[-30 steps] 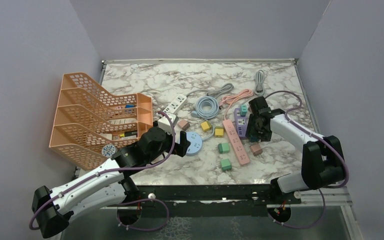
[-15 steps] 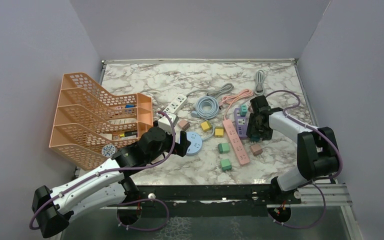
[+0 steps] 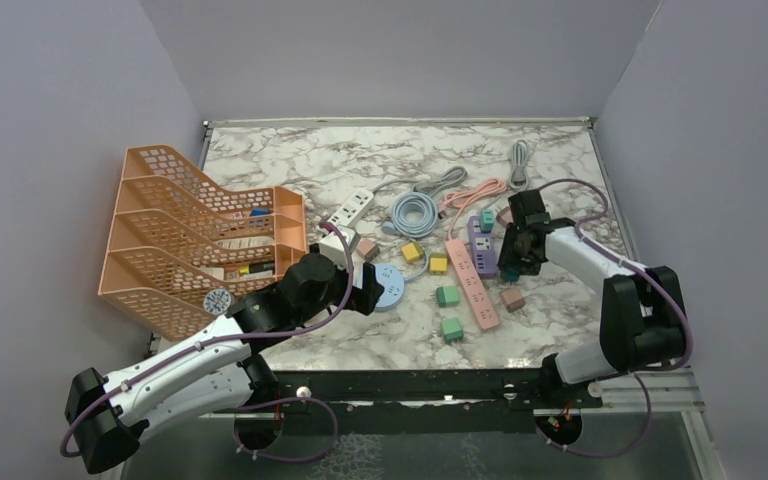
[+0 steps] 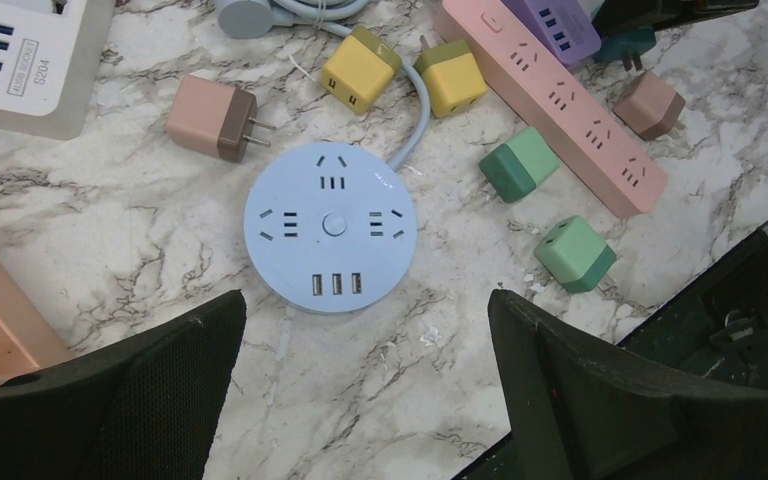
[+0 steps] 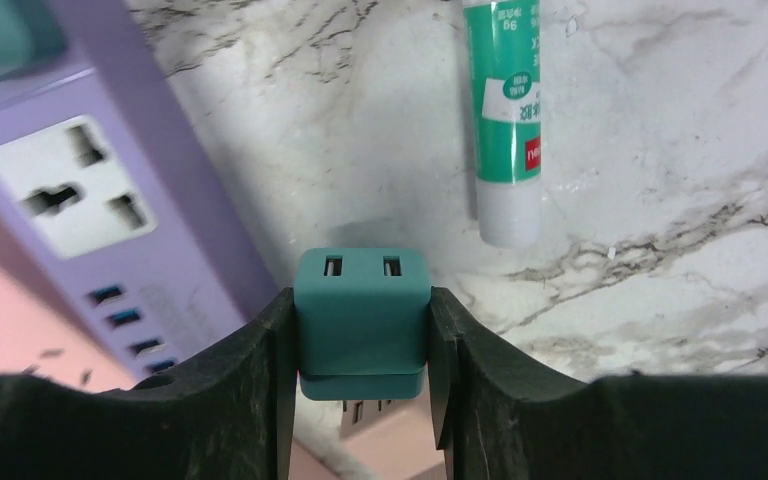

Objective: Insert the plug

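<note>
My right gripper is shut on a teal plug, one finger against each side. The plug's two USB ports face the camera and its metal prongs point away underneath. It is held just right of the purple power strip, whose universal socket is free. In the top view the right gripper sits between the purple strip and a brown-pink adapter. My left gripper is open and hangs over the marble just left of the round blue socket hub, holding nothing.
A green-and-white glue stick lies right of the teal plug. A long pink strip, green and yellow cube adapters, a white strip and coiled cables crowd the middle. An orange file rack stands left.
The right gripper's jaws have closed onto the teal plug, and its wrist has shifted slightly right. The left arm has not moved.
</note>
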Motion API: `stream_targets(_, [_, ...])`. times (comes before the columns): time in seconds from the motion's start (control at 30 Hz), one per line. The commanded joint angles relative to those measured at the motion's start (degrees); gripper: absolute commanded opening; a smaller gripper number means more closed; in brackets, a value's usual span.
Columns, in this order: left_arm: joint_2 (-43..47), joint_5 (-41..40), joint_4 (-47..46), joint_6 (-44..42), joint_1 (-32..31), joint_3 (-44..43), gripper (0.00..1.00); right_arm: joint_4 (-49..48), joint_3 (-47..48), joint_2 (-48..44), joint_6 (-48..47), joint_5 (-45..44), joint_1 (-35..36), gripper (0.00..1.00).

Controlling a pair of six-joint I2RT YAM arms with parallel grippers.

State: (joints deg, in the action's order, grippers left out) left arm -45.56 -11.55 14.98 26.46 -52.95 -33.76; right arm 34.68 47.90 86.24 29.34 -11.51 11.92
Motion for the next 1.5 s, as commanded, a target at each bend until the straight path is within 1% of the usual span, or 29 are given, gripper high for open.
stream_targets(0.0, [-0.5, 3.3, -0.6, 4.3, 0.1, -2.5, 0.93, 0.3, 0.0, -8.4, 1.4, 2.5, -0.2, 0.21])
stream_targets(0.1, [-2.0, 4.7, -1.0, 7.8, 0.1, -4.5, 0.92, 1.2, 0.1, -14.6, 2.0, 7.0, -0.2, 0.2])
stream_targets(0.23, [-4.8, 7.6, -3.6, 11.9, 0.1, -6.9, 0.91, 0.7, -1.7, -22.6, 4.4, 16.4, -0.2, 0.2])
stream_targets(0.37, [-9.1, 11.3, -10.7, 15.0, -0.1, -7.5, 0.89, 0.6, -4.0, -29.5, 12.6, 25.3, -0.2, 0.2])
stream_targets(0.47, [-13.9, 13.2, -16.0, 17.0, -0.6, -8.4, 0.85, -1.2, -6.2, -34.5, 21.0, 29.9, -0.2, 0.2])
stream_targets(0.53, [-17.5, 13.5, -19.3, 17.8, -1.5, -9.3, 0.82, -2.4, -7.8, -37.2, 27.0, 30.8, -0.2, 0.2])
stream_targets(0.6, [-20.4, 11.9, -22.8, 19.1, -2.9, -10.0, 0.78, -3.5, -9.6, -39.0, 33.1, 31.8, -0.2, 0.2])
stream_targets(0.7, [-23.8, 7.9, -30.9, 19.8, -5.8, -9.4, 0.77, -4.9, -11.4, -39.8, 40.4, 34.4, -0.3, 0.21])
stream_targets(0.77, [-26.6, 5.0, -33.6, 19.5, -6.9, -10.3, 0.77, -5.2, -11.6, -40.5, 43.2, 34.9, -0.2, 0.21])
stream_targets(0.83, [-29.6, 3.4, -34.9, 19.1, -7.4, -12.2, 0.78, -4.0, -11.1, -41.5, 45.0, 33.4, -0.2, 0.21])
stream_targets(1.0, [-36.4, 2.3, -39.6, 18.4, -9.4, -16.3, 0.79, -2.1, -10.8, -43.8, 50.1, 30.8, -0.3, 0.24])
stream_targets(1.13, [-40.5, 1.5, -41.5, 18.7, -10.9, -19.5, 0.79, -0.4, -9.8, -43.1, 51.6, 30.9, -0.2, 0.24])
stream_targets(1.23, [-42.8, 1.4, -42.8, 19.4, -12.3, -21.8, 0.78, 2.1, -7.3, -42.2, 50.6, 31.2, -0.2, 0.25])
stream_targets(1.3, [-44.4, 0.4, -42.8, 18.7, -13.4, -23.4, 0.75, 1.8, -6.8, -42.4, 50.4, 31.2, -0.2, 0.26])
stream_targets(1.47, [-45.8, -7.8, -42.8, 20.1, -15.5, -24.1, 0.64, 1.1, -5.5, -41.5, 49.8, 32.7, -0.3, 0.27])
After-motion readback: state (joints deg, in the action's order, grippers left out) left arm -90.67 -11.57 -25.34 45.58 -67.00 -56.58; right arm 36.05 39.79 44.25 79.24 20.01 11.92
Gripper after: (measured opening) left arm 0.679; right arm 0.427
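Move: The dark teal plug, already gripped by the right hand, is about 38 cm to the left hand's right, 7 cm ahead and 13 cm lower; the left gripper, which it is taken to, lies correspondingly from the right hand. Around the right hand, all about level in height: the purple power strip 6 cm left and 5 ahead, the glue stick 5 right and 4 ahead, and the brown plug 7 back, 1 right. Right hand lifts the plug about 16 cm, turning leftward; left hand, narrowing, reaches some 24 cm right towards it. ##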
